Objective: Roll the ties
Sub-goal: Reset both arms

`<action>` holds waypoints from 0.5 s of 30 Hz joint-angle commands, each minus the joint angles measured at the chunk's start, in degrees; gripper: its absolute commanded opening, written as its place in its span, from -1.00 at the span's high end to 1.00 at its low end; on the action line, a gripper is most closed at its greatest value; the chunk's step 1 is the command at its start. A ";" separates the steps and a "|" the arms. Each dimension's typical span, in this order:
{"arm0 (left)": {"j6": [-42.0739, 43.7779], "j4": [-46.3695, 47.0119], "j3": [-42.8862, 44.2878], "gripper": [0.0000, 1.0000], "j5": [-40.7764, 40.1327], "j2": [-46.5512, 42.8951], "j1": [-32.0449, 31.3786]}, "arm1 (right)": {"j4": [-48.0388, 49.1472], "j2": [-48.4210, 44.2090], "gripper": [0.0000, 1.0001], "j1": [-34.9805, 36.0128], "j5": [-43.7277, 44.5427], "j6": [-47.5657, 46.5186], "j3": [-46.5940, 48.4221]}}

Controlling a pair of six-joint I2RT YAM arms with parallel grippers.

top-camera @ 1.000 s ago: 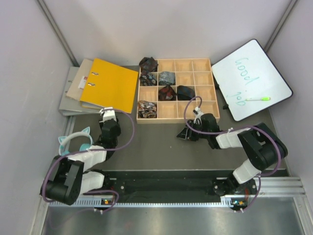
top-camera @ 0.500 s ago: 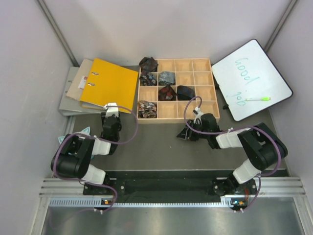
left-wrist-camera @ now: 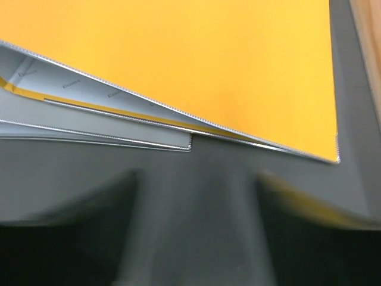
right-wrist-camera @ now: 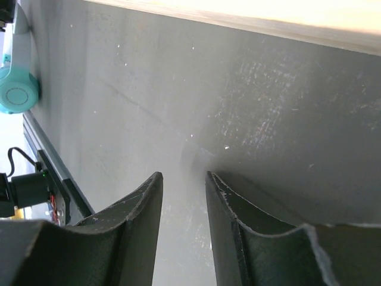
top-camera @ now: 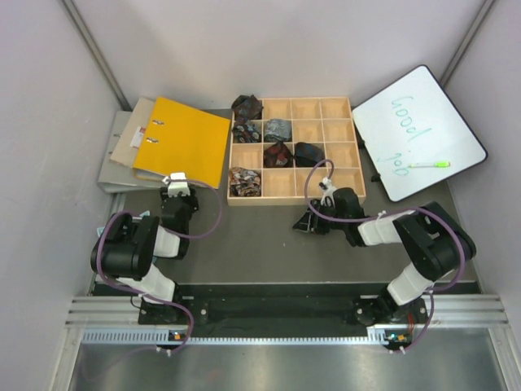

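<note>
Several rolled ties sit in the left cells of a wooden compartment tray [top-camera: 293,198]: a dark floral one [top-camera: 247,106], a grey-blue one [top-camera: 278,129], a maroon one [top-camera: 278,153], a black one [top-camera: 308,153] and a brown-patterned one [top-camera: 244,181]. My left gripper [top-camera: 177,184] is at the near edge of the yellow binder [top-camera: 183,138]; its wrist view is blurred, with the gripper [left-wrist-camera: 196,176] open and empty. My right gripper [top-camera: 308,221] lies low on the table in front of the tray, slightly open and empty [right-wrist-camera: 183,176]. No tie lies on the table.
Grey folders [top-camera: 118,159] lie under the binder [left-wrist-camera: 178,53]. A whiteboard [top-camera: 419,130] with a green marker [top-camera: 429,164] leans at the back right. Teal headphones [right-wrist-camera: 18,89] lie near the left arm. The tray's wooden wall [right-wrist-camera: 268,21] is just ahead of the right fingers.
The left arm has folded back and its gripper has moved away from me to the binder's edge, now covering the headphones in the top view. The right arm has barely moved.
</note>
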 commanded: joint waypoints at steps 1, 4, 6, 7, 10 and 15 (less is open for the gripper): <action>-0.99 3.70 1.43 -0.98 1.08 0.12 0.60 | -7.16 -0.04 0.22 0.49 4.16 -2.88 -2.13; -0.99 3.35 1.60 -0.98 1.08 0.03 0.60 | -9.43 -3.38 0.07 0.49 5.66 -2.80 -2.75; -0.91 3.08 1.60 -0.98 1.08 -0.05 0.60 | -13.64 -5.67 -0.09 0.40 6.71 -3.93 -1.87; -0.91 3.08 1.60 -0.98 1.08 0.03 0.60 | -15.40 -7.24 -0.20 0.49 7.68 -4.29 -1.43; -0.99 3.17 1.69 -0.98 1.08 -0.06 0.60 | -23.31 -17.07 -0.55 0.49 12.42 -7.35 2.07; -0.99 3.00 1.69 -0.98 1.17 0.03 0.68 | -32.73 -33.14 -0.98 0.49 30.04 -14.38 7.27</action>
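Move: The compartment box with the rolled ties is the nearest task thing to the empty right hand, its middle about 22 cm ahead, 2 cm left and nearly level in height; the black tie roll lies some 21 cm ahead and 2 cm right, the floral roll 13 cm ahead and 18 cm left. From the left hand the box's middle is about 13 cm ahead, 36 cm right and 5 cm lower; the yellow binder's is 16 cm straight ahead, 2 cm lower. Up off its low spot above the bare table in front of the box, and to the right, the right hand goes about 5 cm each way, slowly at first, then quickening; it turns some 15 degrees, partly clockwise, and its half-shut fingers spread fully. The left hand stays put before the yellow binder while its fingers open from about half to full width. ##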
